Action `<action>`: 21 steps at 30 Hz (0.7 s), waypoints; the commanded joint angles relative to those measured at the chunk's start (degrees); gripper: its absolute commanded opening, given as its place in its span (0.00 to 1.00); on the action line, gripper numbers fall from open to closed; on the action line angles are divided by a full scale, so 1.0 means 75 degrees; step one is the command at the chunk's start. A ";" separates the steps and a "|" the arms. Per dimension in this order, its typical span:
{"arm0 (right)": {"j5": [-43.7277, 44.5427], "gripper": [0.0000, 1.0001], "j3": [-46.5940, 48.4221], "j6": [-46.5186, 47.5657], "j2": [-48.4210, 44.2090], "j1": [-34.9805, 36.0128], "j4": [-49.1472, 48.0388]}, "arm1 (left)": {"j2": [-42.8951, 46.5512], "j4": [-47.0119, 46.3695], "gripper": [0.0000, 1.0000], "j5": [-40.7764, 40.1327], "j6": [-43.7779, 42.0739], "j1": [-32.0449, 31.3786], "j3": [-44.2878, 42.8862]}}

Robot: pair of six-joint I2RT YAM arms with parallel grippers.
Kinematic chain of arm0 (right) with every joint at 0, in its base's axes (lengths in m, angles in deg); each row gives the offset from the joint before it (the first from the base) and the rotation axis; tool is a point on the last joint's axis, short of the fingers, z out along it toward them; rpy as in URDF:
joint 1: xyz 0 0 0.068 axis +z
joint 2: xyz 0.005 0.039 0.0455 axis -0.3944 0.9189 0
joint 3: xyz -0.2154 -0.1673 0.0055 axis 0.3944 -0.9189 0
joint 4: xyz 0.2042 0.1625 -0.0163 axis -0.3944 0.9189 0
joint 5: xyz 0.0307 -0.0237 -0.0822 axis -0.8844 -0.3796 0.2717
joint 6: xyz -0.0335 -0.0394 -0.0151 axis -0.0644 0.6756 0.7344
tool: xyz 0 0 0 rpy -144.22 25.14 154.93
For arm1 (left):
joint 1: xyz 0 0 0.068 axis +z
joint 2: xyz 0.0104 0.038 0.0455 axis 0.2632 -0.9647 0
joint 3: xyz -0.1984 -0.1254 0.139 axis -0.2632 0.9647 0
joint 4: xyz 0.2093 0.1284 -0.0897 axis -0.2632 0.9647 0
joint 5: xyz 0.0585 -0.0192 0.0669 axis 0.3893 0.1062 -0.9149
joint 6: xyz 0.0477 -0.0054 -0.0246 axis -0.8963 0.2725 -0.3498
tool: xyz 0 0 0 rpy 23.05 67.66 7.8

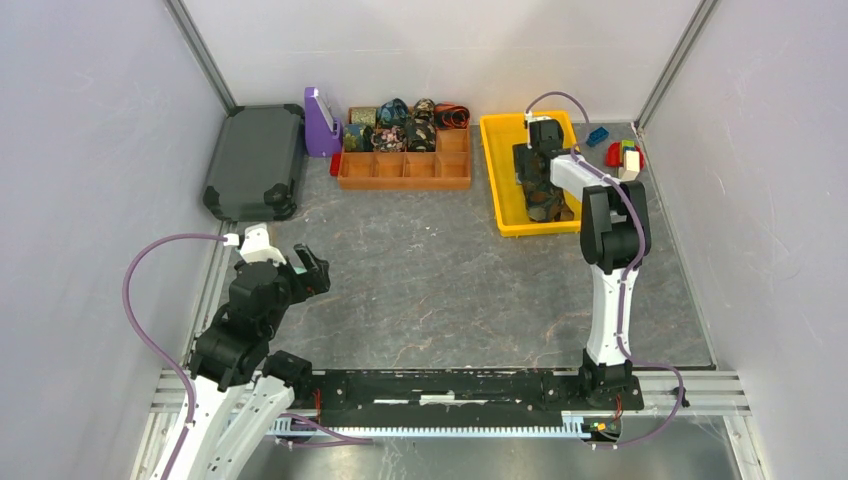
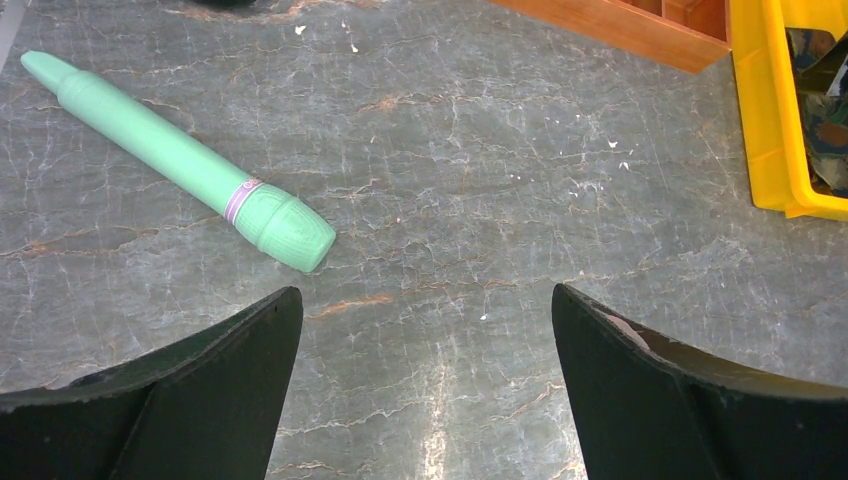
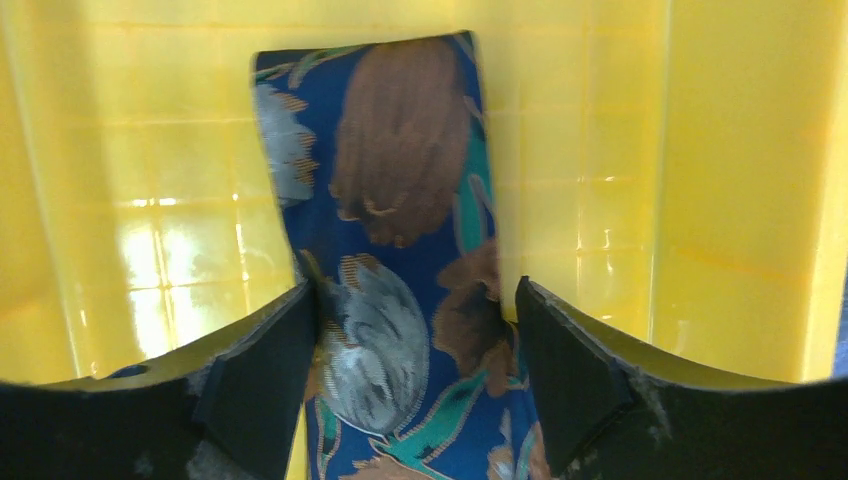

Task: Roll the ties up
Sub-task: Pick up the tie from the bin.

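A blue tie (image 3: pixel 400 150) with brown, grey and teal shapes lies flat on the floor of the yellow bin (image 3: pixel 130 150). My right gripper (image 3: pixel 415 285) reaches down into the bin (image 1: pixel 505 215). Its jaws stand wide, one finger at each long edge of the tie. The top view shows dark patterned ties (image 1: pixel 548 205) piled in the bin under the right gripper (image 1: pixel 540 175). Several rolled ties (image 1: pixel 405 125) sit in the back row of a wooden tray (image 1: pixel 405 183). My left gripper (image 1: pixel 305 270) hovers open over bare table at the left, its jaws (image 2: pixel 425 290) holding nothing.
A teal-green tapered stick (image 2: pixel 180 160) lies on the table ahead and left of the left gripper. A dark case (image 1: pixel 255 160) and a purple holder (image 1: pixel 320 122) stand at the back left. Small toy blocks (image 1: pixel 625 155) lie right of the bin.
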 commanded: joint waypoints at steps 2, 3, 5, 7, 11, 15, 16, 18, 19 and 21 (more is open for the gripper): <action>-0.0442 0.63 0.0107 0.0085 0.0224 -0.0177 -0.0339 | 0.0048 -0.0260 1.00 -0.0039 -0.0387 0.0009 0.0038; -0.0510 0.56 0.0115 0.0080 0.0240 -0.0190 -0.0340 | 0.0066 -0.0260 1.00 -0.0048 -0.0387 0.0009 0.0041; -0.0729 0.35 0.0113 0.0122 0.0244 -0.0183 -0.0375 | 0.0085 -0.0259 1.00 -0.0050 -0.0376 0.0013 0.0043; -0.0974 0.21 0.0135 0.0127 0.0207 -0.0182 -0.0412 | 0.0097 -0.0259 1.00 -0.0062 -0.0369 0.0014 0.0043; -0.1444 0.01 0.0147 0.0133 -0.0035 -0.0192 -0.0449 | 0.0084 -0.0259 1.00 -0.0055 -0.0370 0.0015 0.0037; -0.2148 0.00 0.0029 0.0025 -0.0629 -0.0183 -0.0574 | 0.0080 -0.0269 1.00 -0.0054 -0.0373 0.0013 0.0036; -0.2339 0.00 -0.0024 -0.0038 -0.0833 -0.0184 -0.0620 | 0.0084 -0.0260 1.00 -0.0059 -0.0369 0.0014 0.0039; -0.2729 0.00 -0.0173 -0.0166 -0.1272 -0.0189 -0.0756 | 0.0073 -0.0258 1.00 -0.0062 -0.0373 0.0011 0.0040; -0.2911 0.00 -0.0229 -0.0244 -0.1517 -0.0174 -0.0808 | 0.0080 -0.0262 1.00 -0.0062 -0.0375 0.0011 0.0041; -0.3292 0.00 -0.0339 -0.0381 -0.1967 -0.0164 -0.0948 | 0.0085 -0.0248 1.00 -0.0074 -0.0369 0.0017 0.0043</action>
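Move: The tie lies flat on the floor of the yellow bin, right under the right hand and between its open fingers, its middle about 2 cm back and 2 cm below; its far end reaches ahead. The orange box is some 32 cm to this hand's left and 7 cm farther out, the small blue box about 15 cm right and 11 cm ahead. From the left hand the tie is roughly 33 cm ahead, 55 cm right and 18 cm below. The tie is pinched across its width as the right fingers close from wide open to nearly shut, the hand settling a touch lower and first easing about 1 cm right. The hand then carries the pinched part left some 4 cm, towards the bin's left wall, and finally up about 3 cm, rolling its left side up and turning slightly counter-clockwise. ##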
